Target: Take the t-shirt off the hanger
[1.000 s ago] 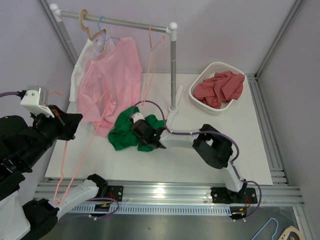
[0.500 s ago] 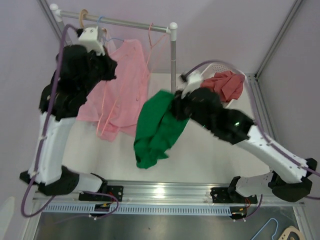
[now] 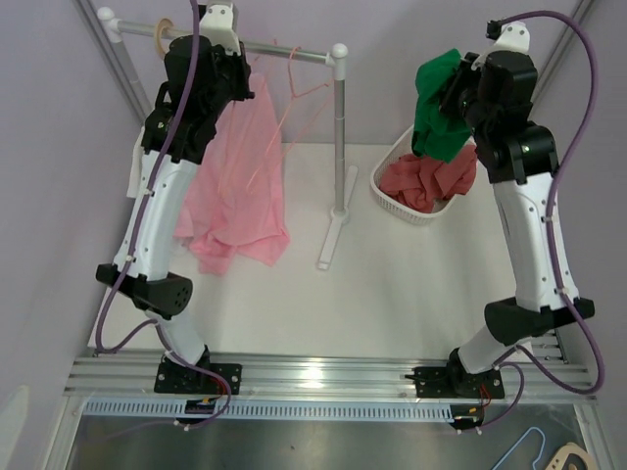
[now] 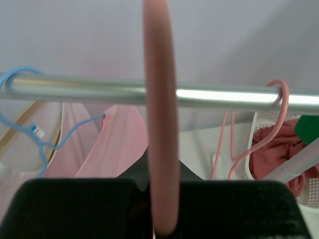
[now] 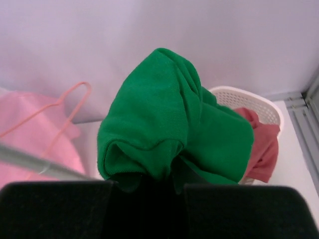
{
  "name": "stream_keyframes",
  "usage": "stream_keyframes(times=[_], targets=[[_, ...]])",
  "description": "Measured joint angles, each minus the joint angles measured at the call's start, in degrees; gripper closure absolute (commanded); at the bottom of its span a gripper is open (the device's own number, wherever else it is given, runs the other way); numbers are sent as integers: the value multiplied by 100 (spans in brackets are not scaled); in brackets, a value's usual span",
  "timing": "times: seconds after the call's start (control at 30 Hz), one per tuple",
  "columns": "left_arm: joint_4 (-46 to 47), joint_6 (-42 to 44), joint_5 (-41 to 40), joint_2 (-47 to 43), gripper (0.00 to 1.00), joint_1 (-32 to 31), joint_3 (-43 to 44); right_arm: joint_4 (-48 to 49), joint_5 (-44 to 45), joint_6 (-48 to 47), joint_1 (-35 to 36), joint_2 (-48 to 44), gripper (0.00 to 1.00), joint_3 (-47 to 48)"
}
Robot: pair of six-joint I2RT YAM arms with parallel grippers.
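Note:
My right gripper (image 3: 458, 90) is shut on a bunched green t-shirt (image 3: 436, 113) and holds it high in the air above the white basket (image 3: 390, 188); in the right wrist view the shirt (image 5: 174, 119) bulges out of the gripper (image 5: 147, 191). My left gripper (image 3: 227, 54) is raised at the metal clothes rail (image 3: 284, 47). It is shut on a bare pink hanger (image 4: 159, 124), which stands upright between the jaws and crosses in front of the rail (image 4: 99, 92).
A pink t-shirt (image 3: 240, 176) hangs from the rail on a blue hanger (image 4: 30, 129), with a white garment (image 3: 137, 171) behind it. An empty pink hanger (image 3: 294, 83) hangs near the rail's right end. A red cloth (image 3: 431, 181) lies in the basket. The rail's post (image 3: 339, 147) stands mid-table.
The right arm lifted the green t-shirt off the table and swung it up and right over the basket. The left arm moved from the left edge across to the rail.

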Motion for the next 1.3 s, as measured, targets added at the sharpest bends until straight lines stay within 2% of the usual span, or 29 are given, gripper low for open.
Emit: stream_keyframes(times=[0.27,0.3,0.37,0.43,0.47,0.5,0.53,0.57,0.67,0.73,0.77,0.83,0.87,0.9,1.07,1.23,1.3], targets=[[721,258,619,756,99,2,302,468,-313,168,-1130,874,100,-831],[765,275,695,872,99,2,367,501,-356,192,-1233,1019,86,-861],[817,282,820,1023,99,0,398,525,-374,262,-1384,1311,67,-901],[846,280,968,1134,99,2,398,544,-372,339,-1416,1523,42,-968],[848,280,1049,1176,99,0,398,555,-369,385,-1410,1563,26,-1045],[852,280,1108,1204,99,0,398,588,-363,415,-1399,1572,1,-1163],[852,280,1176,1237,99,2,398,621,-361,450,-1384,1567,1,-1281],[852,280,1213,1252,94,0,398,675,-352,455,-1377,1543,1,-1375],[892,295,1272,1257,74,0,354,793,-374,457,-1346,1471,0,-1543],[977,286,1285,1202,70,0,236,844,-415,457,-1346,1416,0,-1556],[1010,291,1283,1134,59,0,105,870,-455,459,-1349,1375,0,-1556],[1075,317,1276,903,47,0,-295,909,-533,457,-1346,1296,0,-1556],[1078,334,1270,728,35,0,-553,920,-560,457,-1346,1237,1,-1554],[1080,345,1266,542,31,0,-796,933,-597,457,-1342,1196,0,-1552],[1023,387,1287,-280,20,7,-1215,984,-765,461,-1268,1086,1,-1510],[1047,431,1458,-1180,20,216,-1335,977,-896,461,-1126,1086,1,-1510],[1121,431,1510,-1639,18,452,-1659,979,-955,463,-1084,1084,1,-1510]])
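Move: The rail spot for the pink hanger in the left hand lies about 8 cm ahead and 6 cm right, roughly level. The other empty hanger's hook is about 7 cm ahead, 11 cm right; the blue hanger's, 9 cm ahead, 10 cm left. For the right hand, holding the green t-shirt, the basket is roughly 10 cm ahead, 4 cm right and 42 cm down; the rail's right end is about 8 cm ahead, 21 cm left, level. Right lowers green t-shirt 20 cm, forward-right, to basket, opens; left takes pink hanger forward-right onto rail, opens, retreats. ##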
